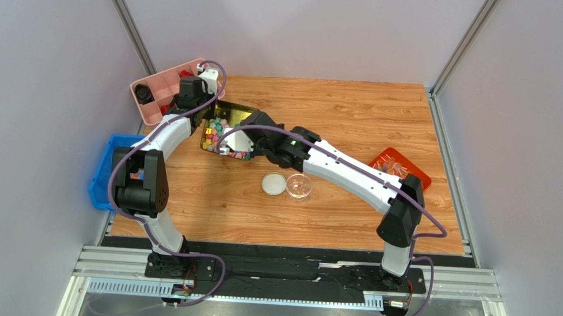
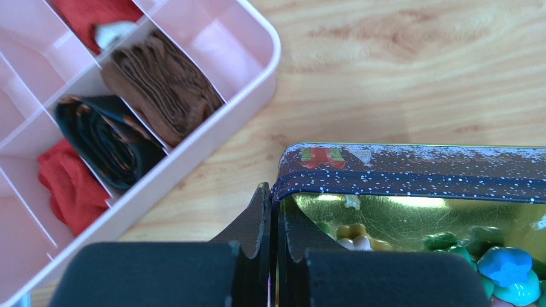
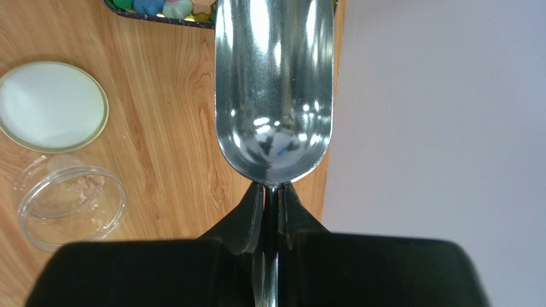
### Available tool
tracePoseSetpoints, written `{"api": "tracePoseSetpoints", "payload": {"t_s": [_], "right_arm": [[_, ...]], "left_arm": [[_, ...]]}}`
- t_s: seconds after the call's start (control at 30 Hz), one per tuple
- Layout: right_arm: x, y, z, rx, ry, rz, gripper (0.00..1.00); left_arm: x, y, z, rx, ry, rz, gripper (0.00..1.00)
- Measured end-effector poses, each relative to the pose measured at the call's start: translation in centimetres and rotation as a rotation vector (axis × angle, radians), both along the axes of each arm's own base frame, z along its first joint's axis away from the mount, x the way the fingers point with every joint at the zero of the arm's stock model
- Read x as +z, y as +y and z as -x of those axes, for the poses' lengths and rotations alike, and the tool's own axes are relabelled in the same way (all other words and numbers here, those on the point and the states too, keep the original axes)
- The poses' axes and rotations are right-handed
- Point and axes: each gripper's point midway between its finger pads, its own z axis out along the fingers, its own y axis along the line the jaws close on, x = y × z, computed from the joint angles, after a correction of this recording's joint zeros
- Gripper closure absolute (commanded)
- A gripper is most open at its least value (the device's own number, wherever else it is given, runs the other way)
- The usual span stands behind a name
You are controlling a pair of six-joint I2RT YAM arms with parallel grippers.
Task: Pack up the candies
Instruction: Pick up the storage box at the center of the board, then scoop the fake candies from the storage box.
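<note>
The candies [image 1: 212,136] are small pastel stars lying in a dark blue, gold-lined tin [image 1: 230,115] at the back left of the table. They also show in the left wrist view [image 2: 507,269] and at the top edge of the right wrist view [image 3: 152,6]. My left gripper [image 2: 275,214] is shut on the tin's back left corner wall. My right gripper [image 3: 272,192] is shut on the handle of a metal scoop [image 3: 274,89]. The scoop's bowl is empty and its tip is at the tin's edge. An empty clear jar [image 3: 70,204] and its white lid [image 3: 51,105] lie beside the scoop.
A pink divided organiser [image 2: 211,48] holding red, brown and dark pieces stands just left of the tin. A blue bin [image 1: 104,170] sits at the table's left edge. An orange tray [image 1: 401,167] of wrapped sweets is at the right. The jar [image 1: 299,186] and the lid [image 1: 273,182] are mid-table.
</note>
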Motion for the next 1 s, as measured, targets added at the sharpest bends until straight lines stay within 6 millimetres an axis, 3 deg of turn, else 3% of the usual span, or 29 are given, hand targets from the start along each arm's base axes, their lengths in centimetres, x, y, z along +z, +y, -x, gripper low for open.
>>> {"api": "tracePoseSetpoints", "payload": {"t_s": [0.3, 0.5, 0.73, 1.0], "right_arm": [[-3.5, 1.4, -1.3, 0.056, -0.104, 0.266, 1.00], [-3.3, 3.1, -3.0, 0.088, -0.197, 0.393, 1.00], [-2.3, 3.9, -4.1, 0.126, -0.284, 0.531, 1.00], [-3.4, 4.6, -4.4, 0.186, -0.309, 0.677, 1.00]], "left_arm": [[-2.4, -2.5, 1.8, -0.117, 0.126, 0.062, 1.00], [-3.9, -3.9, 2.3, -0.184, 0.189, 0.105, 1.00], [-4.4, -3.9, 2.7, -0.182, 0.215, 0.101, 1.00], [-4.7, -2.7, 2.1, -0.111, 0.185, 0.043, 1.00]]}}
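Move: The storage box of candies is already clear of the table, its left rim near the far corner pinched by the left hand; its middle sits some 6 cm right of that hand, 5 cm back and 4 cm below. The pink tray stands about 12 cm left and 8 cm ahead. From the right hand, still gripping the scoop, the box is roughly 10 cm ahead, 11 cm left and 14 cm lower; the round lid lies 9 cm back and 3 cm right, the clear jar 9 cm back and 9 cm right, both 22 cm below. The storage box is lowered about 4.5 cm by the left hand, drawn rightward and slightly back, and tipped nose-down some 10 degrees, the pinch kept. The right hand brings the scoop in to meet the box, first sinking, then going forward and left, while rolling its left side down some 40 degrees, so the bowl dips towards the candies; its fingers stay shut on the handle. ##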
